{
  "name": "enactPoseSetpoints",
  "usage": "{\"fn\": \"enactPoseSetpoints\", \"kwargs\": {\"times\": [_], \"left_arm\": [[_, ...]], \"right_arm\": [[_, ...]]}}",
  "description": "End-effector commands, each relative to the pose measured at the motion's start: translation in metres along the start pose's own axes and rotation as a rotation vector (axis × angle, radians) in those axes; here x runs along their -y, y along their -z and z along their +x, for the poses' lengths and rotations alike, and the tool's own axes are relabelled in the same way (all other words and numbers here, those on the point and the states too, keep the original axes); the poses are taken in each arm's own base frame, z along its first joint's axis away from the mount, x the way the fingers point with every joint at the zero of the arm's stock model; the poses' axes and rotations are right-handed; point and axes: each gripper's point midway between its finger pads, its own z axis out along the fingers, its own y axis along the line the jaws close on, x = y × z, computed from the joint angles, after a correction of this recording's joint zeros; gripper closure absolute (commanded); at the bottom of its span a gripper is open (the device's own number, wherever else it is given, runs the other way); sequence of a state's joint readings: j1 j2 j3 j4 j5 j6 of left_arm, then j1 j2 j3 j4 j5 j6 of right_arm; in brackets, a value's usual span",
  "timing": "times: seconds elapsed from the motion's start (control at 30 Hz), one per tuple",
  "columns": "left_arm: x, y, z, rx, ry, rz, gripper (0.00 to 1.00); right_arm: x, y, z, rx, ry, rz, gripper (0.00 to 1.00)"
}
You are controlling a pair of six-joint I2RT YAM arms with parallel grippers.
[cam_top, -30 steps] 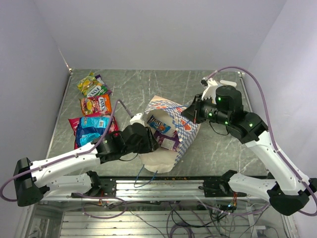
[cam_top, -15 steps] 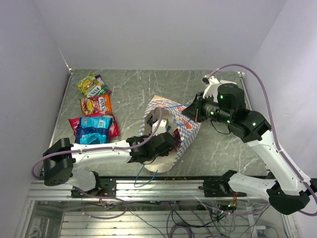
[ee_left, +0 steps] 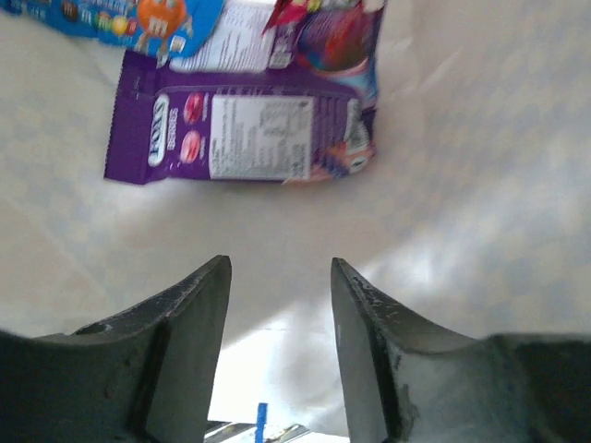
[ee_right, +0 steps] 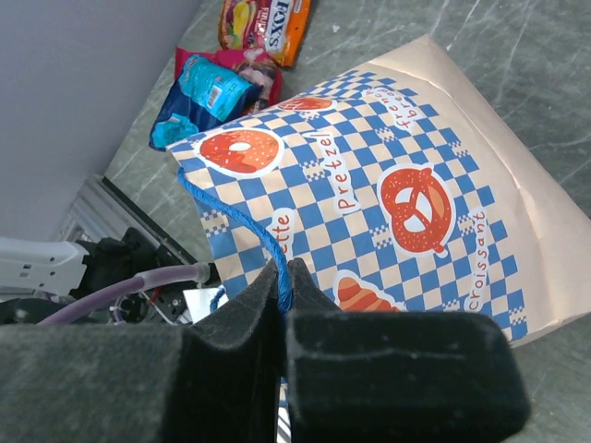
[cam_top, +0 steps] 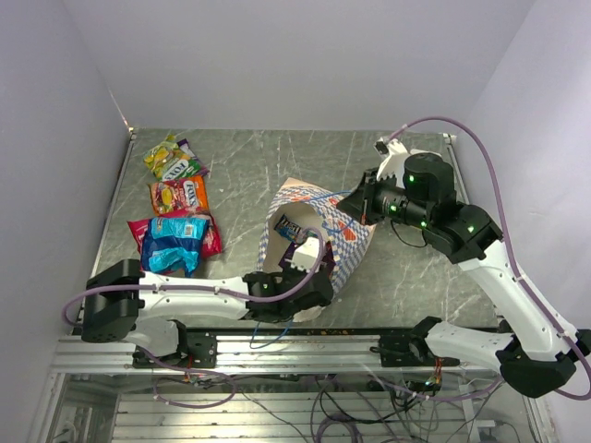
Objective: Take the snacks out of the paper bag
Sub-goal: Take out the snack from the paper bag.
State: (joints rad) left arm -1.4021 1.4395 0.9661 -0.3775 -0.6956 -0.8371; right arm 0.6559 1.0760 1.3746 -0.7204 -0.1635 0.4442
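The blue-and-white checkered paper bag lies on its side, its mouth toward the near edge. My right gripper is shut on its blue string handle and holds the upper side up. My left gripper is open at the bag's mouth over the cream inside, with nothing between its fingers. Ahead of it in the bag lie a purple packet and a blue one. From above both grippers show, the left and the right.
Several snacks lie on the table's left side: a yellow-green packet, an orange one, a blue one over a red one. The metal rail runs along the near edge.
My left arm has swung down toward the near edge and brought its gripper to the bag's mouth, with the jaws a little wider. The right gripper still holds the handle.
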Motion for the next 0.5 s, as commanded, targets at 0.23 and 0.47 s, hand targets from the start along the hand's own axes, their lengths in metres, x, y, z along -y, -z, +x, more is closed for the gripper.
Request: {"fn": "enactPoseSetpoints", "kwargs": {"times": [0.23, 0.47], "left_arm": [[-0.017, -0.028, 0.006, 0.08, -0.174, 0.018, 0.27], [-0.048, -0.064, 0.003, 0.036, -0.227, -0.078, 0.16]], "right_arm": [[-0.007, 0.008, -0.024, 0.057, 0.053, -0.008, 1.0], [-0.008, 0.01, -0.025, 0.063, 0.046, -0.008, 1.0]]}}
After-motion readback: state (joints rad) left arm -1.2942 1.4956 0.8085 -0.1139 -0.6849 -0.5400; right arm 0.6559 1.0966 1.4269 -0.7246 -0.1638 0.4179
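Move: The purple snack pack lies deep in the bag, roughly 8 cm ahead of the left gripper, about level sideways and some 6 cm lower. The blue M&M's pack is about 14 cm ahead, 5 cm left and 5 cm below that gripper; the bag's printed side stands around 10 cm ahead and 8 cm to its right, at about its height. From the right gripper the purple pack is about level fore and aft, 5 cm left and 27 cm down. Sink the left gripper about 4 cm into the bag's mouth, easing a little left, then push it forward about 4 cm towards the purple pack, spreading the half-open fingers wide and rolling the wrist some 10 degrees, left side up. Don't close on anything yet. Keep the right fingers shut on the blue handle and lift it very slightly. ##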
